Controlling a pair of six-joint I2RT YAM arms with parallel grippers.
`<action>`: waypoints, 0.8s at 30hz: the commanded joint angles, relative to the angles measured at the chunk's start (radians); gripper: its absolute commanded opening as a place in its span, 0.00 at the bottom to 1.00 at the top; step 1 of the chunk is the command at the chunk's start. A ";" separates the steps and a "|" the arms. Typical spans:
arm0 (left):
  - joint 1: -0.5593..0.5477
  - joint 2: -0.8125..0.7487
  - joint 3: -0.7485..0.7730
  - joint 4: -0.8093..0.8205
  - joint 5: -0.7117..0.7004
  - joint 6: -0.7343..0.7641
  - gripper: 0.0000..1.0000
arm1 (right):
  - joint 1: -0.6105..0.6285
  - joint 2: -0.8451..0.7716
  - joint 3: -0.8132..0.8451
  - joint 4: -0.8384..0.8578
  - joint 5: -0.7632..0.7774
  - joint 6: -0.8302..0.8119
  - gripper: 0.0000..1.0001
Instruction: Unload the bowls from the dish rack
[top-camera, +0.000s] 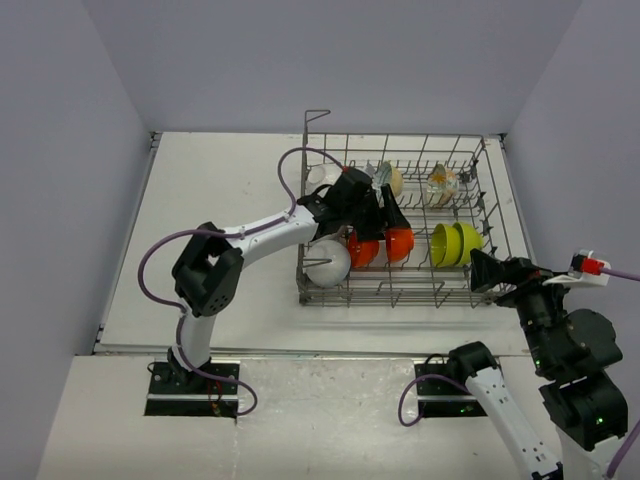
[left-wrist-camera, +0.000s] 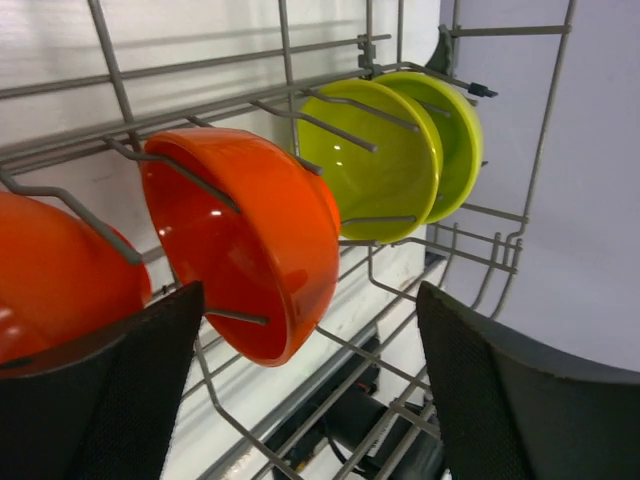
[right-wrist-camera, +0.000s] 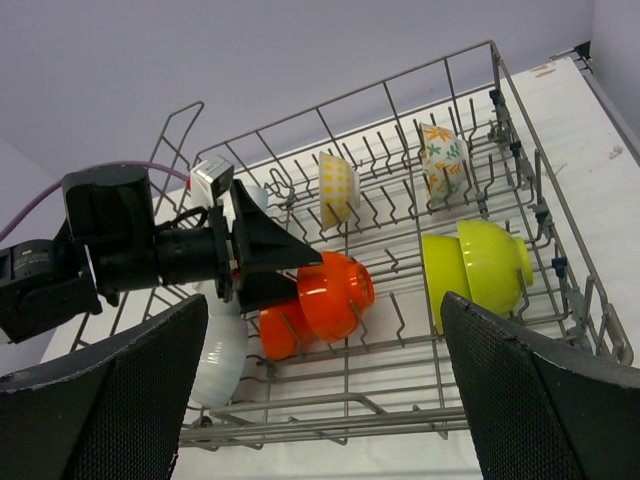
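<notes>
The grey wire dish rack (top-camera: 400, 137) holds bowls standing on edge between its tines. My left gripper (top-camera: 385, 225) reaches into it, open. Its fingers straddle the rim of an orange-red bowl (left-wrist-camera: 250, 230), the left finger close to the rim and the right one well apart. A second orange-red bowl (left-wrist-camera: 50, 270) stands just left of it. Two lime-green bowls (right-wrist-camera: 470, 265) are nested to the right. A white bowl (right-wrist-camera: 220, 355) leans at the rack's near left corner. Two patterned cream bowls (top-camera: 441, 185) stand in the back row. My right gripper (top-camera: 482, 270) hangs open outside the rack's near right corner.
A taller corner post (top-camera: 317, 113) rises at the rack's back left. Another white bowl (top-camera: 322, 175) stands near it in the rack. The left arm's purple cable (top-camera: 290, 165) loops over the rack's left wall. Grey walls close in the table on three sides.
</notes>
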 joint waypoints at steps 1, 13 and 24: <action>-0.013 0.007 -0.020 0.114 0.079 -0.031 0.79 | 0.005 0.003 0.014 -0.011 0.017 -0.004 0.99; -0.014 0.044 -0.036 0.254 0.144 -0.045 0.49 | 0.005 0.020 0.041 -0.025 -0.009 -0.031 0.99; -0.013 0.038 -0.086 0.341 0.170 -0.055 0.21 | 0.005 0.026 0.040 -0.019 -0.049 -0.051 0.99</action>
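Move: The right-hand orange bowl, on its side in the rack, has its middle about 3 cm to the left hand's right, 2 cm back and 5 cm below. The other orange bowl lies 8 cm to the left of it. The nearer green bowl is some 14 cm to the hand's right and 3 cm back; a patterned bowl stands 11 cm ahead, straight in line. From the right hand, the aimed-at bowl is about 16 cm ahead, 14 cm left and 25 cm below. The left fingers close from nearly wide open to about a quarter around the right-hand orange bowl's near rim, one tip inside and the other outside, and begin to pinch it. The hand slips some 2.5 cm right and 1 cm back, rising slightly before sinking about 2.5 cm onto the rim, while the wrist turns under 10 degrees. ##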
